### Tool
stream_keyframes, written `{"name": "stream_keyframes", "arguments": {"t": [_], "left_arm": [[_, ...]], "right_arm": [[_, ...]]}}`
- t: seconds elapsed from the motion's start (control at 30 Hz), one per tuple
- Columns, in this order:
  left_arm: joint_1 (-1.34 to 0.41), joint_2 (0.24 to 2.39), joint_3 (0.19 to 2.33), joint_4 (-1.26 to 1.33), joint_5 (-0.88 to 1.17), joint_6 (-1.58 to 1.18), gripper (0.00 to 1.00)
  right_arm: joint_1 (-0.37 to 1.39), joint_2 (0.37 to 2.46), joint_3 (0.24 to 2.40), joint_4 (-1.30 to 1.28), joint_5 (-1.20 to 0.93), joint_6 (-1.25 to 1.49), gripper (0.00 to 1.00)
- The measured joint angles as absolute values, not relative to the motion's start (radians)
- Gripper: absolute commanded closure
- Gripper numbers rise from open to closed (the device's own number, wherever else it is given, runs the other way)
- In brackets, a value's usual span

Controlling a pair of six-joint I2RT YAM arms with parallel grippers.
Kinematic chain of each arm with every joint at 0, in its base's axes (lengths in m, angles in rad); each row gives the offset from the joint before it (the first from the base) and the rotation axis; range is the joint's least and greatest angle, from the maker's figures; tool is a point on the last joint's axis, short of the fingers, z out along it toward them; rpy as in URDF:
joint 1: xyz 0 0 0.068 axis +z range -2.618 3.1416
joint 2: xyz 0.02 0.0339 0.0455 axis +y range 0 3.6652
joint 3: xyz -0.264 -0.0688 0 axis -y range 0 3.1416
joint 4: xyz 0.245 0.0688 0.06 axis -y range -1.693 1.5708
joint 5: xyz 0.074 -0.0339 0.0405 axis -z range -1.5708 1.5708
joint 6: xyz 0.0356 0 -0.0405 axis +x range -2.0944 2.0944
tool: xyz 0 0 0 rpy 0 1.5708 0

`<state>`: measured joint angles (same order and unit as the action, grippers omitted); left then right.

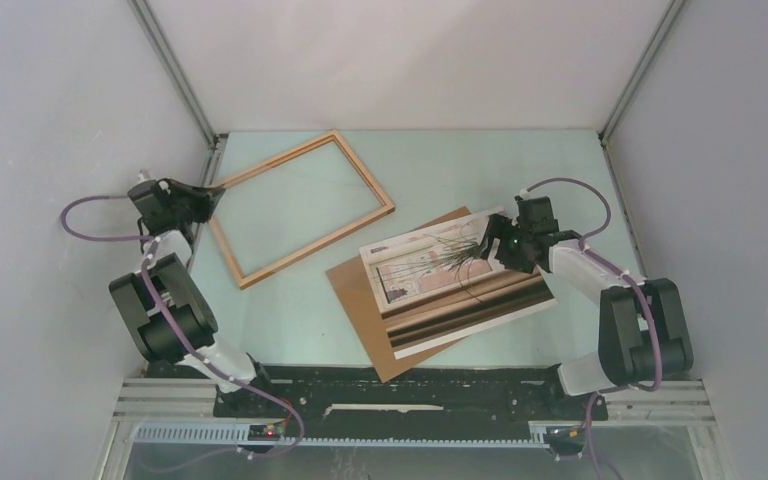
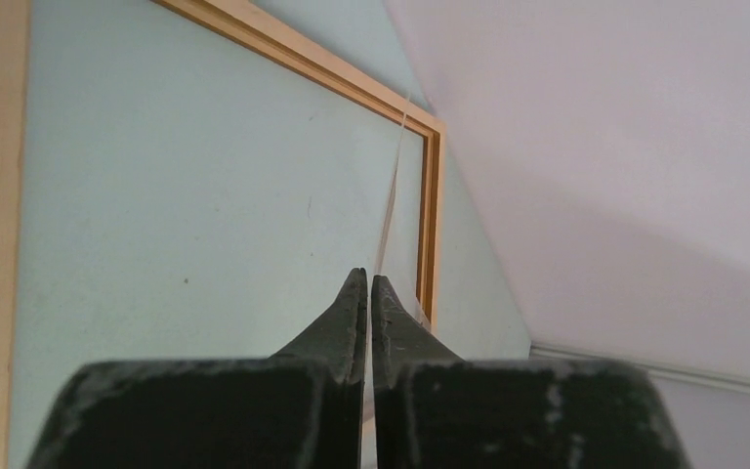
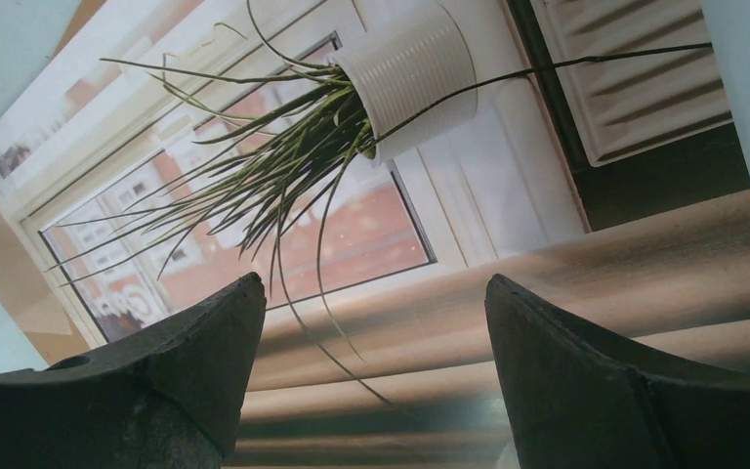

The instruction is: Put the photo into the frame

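Note:
The photo (image 1: 430, 290), a white-bordered print of a spindly potted plant, lies tilted on a brown board right of centre. My right gripper (image 1: 490, 243) hovers over its far right part. In the right wrist view its jaws (image 3: 373, 293) stand wide open above the photo (image 3: 400, 215), with nothing between them. The frame (image 1: 320, 246), thin light wood, lies at the back left. My left gripper (image 1: 218, 192) is at its left corner. In the left wrist view this gripper (image 2: 368, 278) is shut on a thin clear sheet (image 2: 394, 186) seen edge-on, over the frame (image 2: 432, 215).
A plain brown backing board (image 1: 355, 290) lies under the photo and sticks out at its near left side. Grey enclosure walls (image 1: 50, 120) stand close on three sides of the pale green table (image 1: 520, 170). The arm bases sit along the near edge.

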<state>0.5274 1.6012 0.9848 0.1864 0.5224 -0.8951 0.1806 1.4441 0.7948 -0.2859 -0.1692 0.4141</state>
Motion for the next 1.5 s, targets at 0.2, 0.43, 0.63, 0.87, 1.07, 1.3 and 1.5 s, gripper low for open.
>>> {"name": "stream_keyframes", "arguments": {"t": [0.2,0.43,0.63,0.87,1.07,1.3,1.5], "left_arm": [[0.535,1.601,0.925,0.229,0.504,-0.916,1.0],[0.539,1.534,0.811,0.144,0.537,-0.833,0.98],[0.539,1.419,0.711,0.057,0.538,-0.759,0.98],[0.516,1.364,0.573,0.032,0.558,-0.742,0.97],[0.464,1.357,0.514,0.022,0.564,-0.742,0.86],[0.454,1.354,0.455,0.022,0.556,-0.74,0.49],[0.447,1.23,0.413,-0.032,0.489,-0.703,0.27]], "right_arm": [[0.192,1.478,0.795,-0.287,-0.163,0.414,0.1],[0.203,1.48,0.795,-0.284,-0.162,0.414,0.1],[0.241,1.549,0.818,-0.277,-0.221,0.408,0.1],[0.27,1.65,0.889,-0.227,-0.414,0.415,0.11],[0.276,1.708,0.944,-0.215,-0.476,0.434,0.11],[0.275,1.793,1.027,-0.201,-0.488,0.451,0.12],[0.274,1.793,1.026,-0.196,-0.487,0.451,0.11]]}}
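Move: My left hand, shut on what looks like an edge of the clear sheet, is going to the frame's near corner, about 17 cm back, 8 cm right and 16 cm below. The frame's left corner is some 3 cm ahead and 8 cm left of this hand. From my open right hand, the photo's middle lies about 5 cm back, 10 cm left and 5 cm below, and the frame's right corner 11 cm ahead and 22 cm left. I bring my left hand back about 16 cm, sinking some 13 cm and drifting right to the frame's near corner. The wrist tips down about 20 degrees, and near the end my fingers open to let go of the clear sheet. Meanwhile my right hand, still open, sweeps about 10 cm left low over the photo, then slightly forward, rolling as it goes, towards the frame's right corner. ##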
